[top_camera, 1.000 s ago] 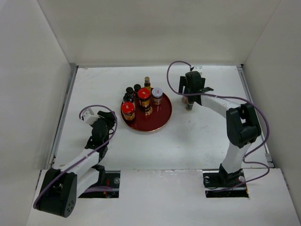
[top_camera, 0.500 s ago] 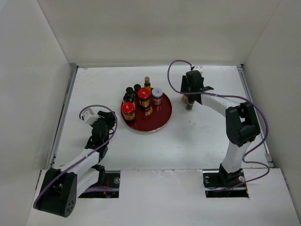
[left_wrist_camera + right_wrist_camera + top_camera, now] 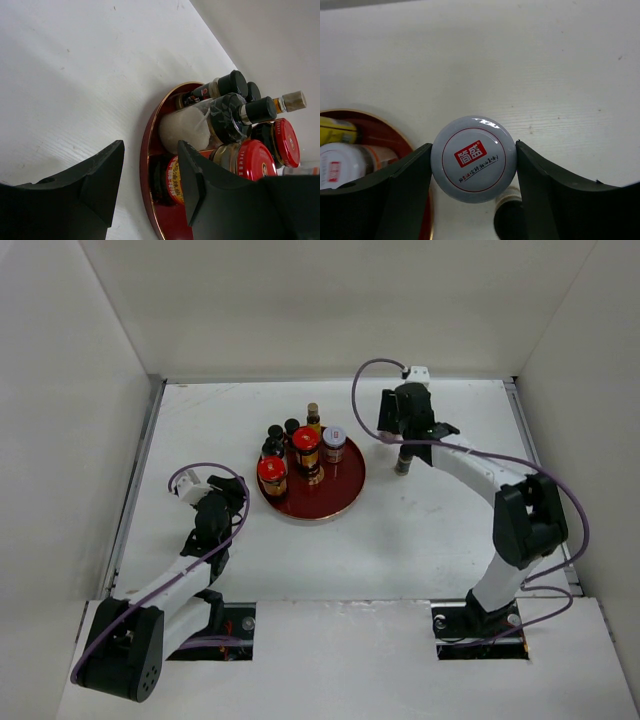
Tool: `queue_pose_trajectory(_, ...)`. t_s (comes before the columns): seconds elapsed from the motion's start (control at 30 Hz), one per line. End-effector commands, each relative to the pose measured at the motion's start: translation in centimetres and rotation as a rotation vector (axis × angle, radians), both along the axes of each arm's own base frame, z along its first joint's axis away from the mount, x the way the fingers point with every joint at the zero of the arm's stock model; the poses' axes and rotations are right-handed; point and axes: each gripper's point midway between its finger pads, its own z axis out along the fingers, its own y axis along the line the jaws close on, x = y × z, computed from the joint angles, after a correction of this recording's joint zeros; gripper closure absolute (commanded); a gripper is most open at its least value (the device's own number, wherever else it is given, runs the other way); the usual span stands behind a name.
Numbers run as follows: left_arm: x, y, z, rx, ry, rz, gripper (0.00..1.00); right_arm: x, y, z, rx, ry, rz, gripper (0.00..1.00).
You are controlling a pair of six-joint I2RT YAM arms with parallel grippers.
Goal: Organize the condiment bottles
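Observation:
My right gripper (image 3: 403,440) is shut on the white lid of a condiment jar (image 3: 472,150), one finger on each side of it. This jar (image 3: 402,464) is right of the round red tray (image 3: 338,492); I cannot tell if it still touches the table. On the tray stand two red-lidded jars (image 3: 271,471), a white-lidded jar (image 3: 333,439), small black-capped bottles (image 3: 274,433) and a slim gold-capped bottle (image 3: 313,411). My left gripper (image 3: 232,502) is open and holds nothing, left of the tray. The same gripper (image 3: 150,150) faces the tray rim (image 3: 148,165) and the nearest red-lidded jar (image 3: 255,159).
White walls close in the table on the left, back and right. A metal rail (image 3: 140,475) runs along the left edge. The tray rim (image 3: 395,127) shows at the left of the right wrist view, with a white-lidded jar (image 3: 340,165) inside it.
My right gripper has closed from wide open onto the white lid, and the right arm has shifted slightly towards the back. The left arm has not moved.

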Motion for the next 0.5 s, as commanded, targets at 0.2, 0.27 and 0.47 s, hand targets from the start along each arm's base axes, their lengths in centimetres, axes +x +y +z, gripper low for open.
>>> queue_pose_trajectory(0.2, -0.3, 1.2, 2.3, -0.053, -0.106, 0.051, 0.56, -5.5, 10.4, 8.5, 0.147, -0.231, 0.224, 0.43)
queue_pose_trajectory(0.27, -0.8, 2.3, 2.7, -0.070, -0.136, 0.098, 0.55, -7.2, 12.8, 8.1, 0.157, -0.218, 0.280, 0.43)
queue_pose_trajectory(0.47, -1.0, 2.7, 2.1, -0.082, -0.115, 0.116, 0.54, -10.5, 19.0, 7.1, 0.175, -0.197, 0.424, 0.43)
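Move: The white-lidded jar is already in my right hand, bound for the free front-right part of the red plate, about 11 cm back, 17 cm left and 12 cm below that hand. The other white-lidded jar, already on the plate, stands some 14 cm left and 1 cm ahead of the hand; the nearer red-lidded jar is about 21 cm left, level with it. From my left hand the free spot is roughly 24 cm right, 4 cm ahead. Keeping my grip on the white-lidded jar, I swing my right hand left and back, about 20 cm in all, to the plate's open front-right part, first rising some 4 cm, then sinking about half of that again, while the wrist turns some 25 degrees counter-clockwise. My empty left hand eases a few centimetres left and up, away from the plate, its fingers still part open. ##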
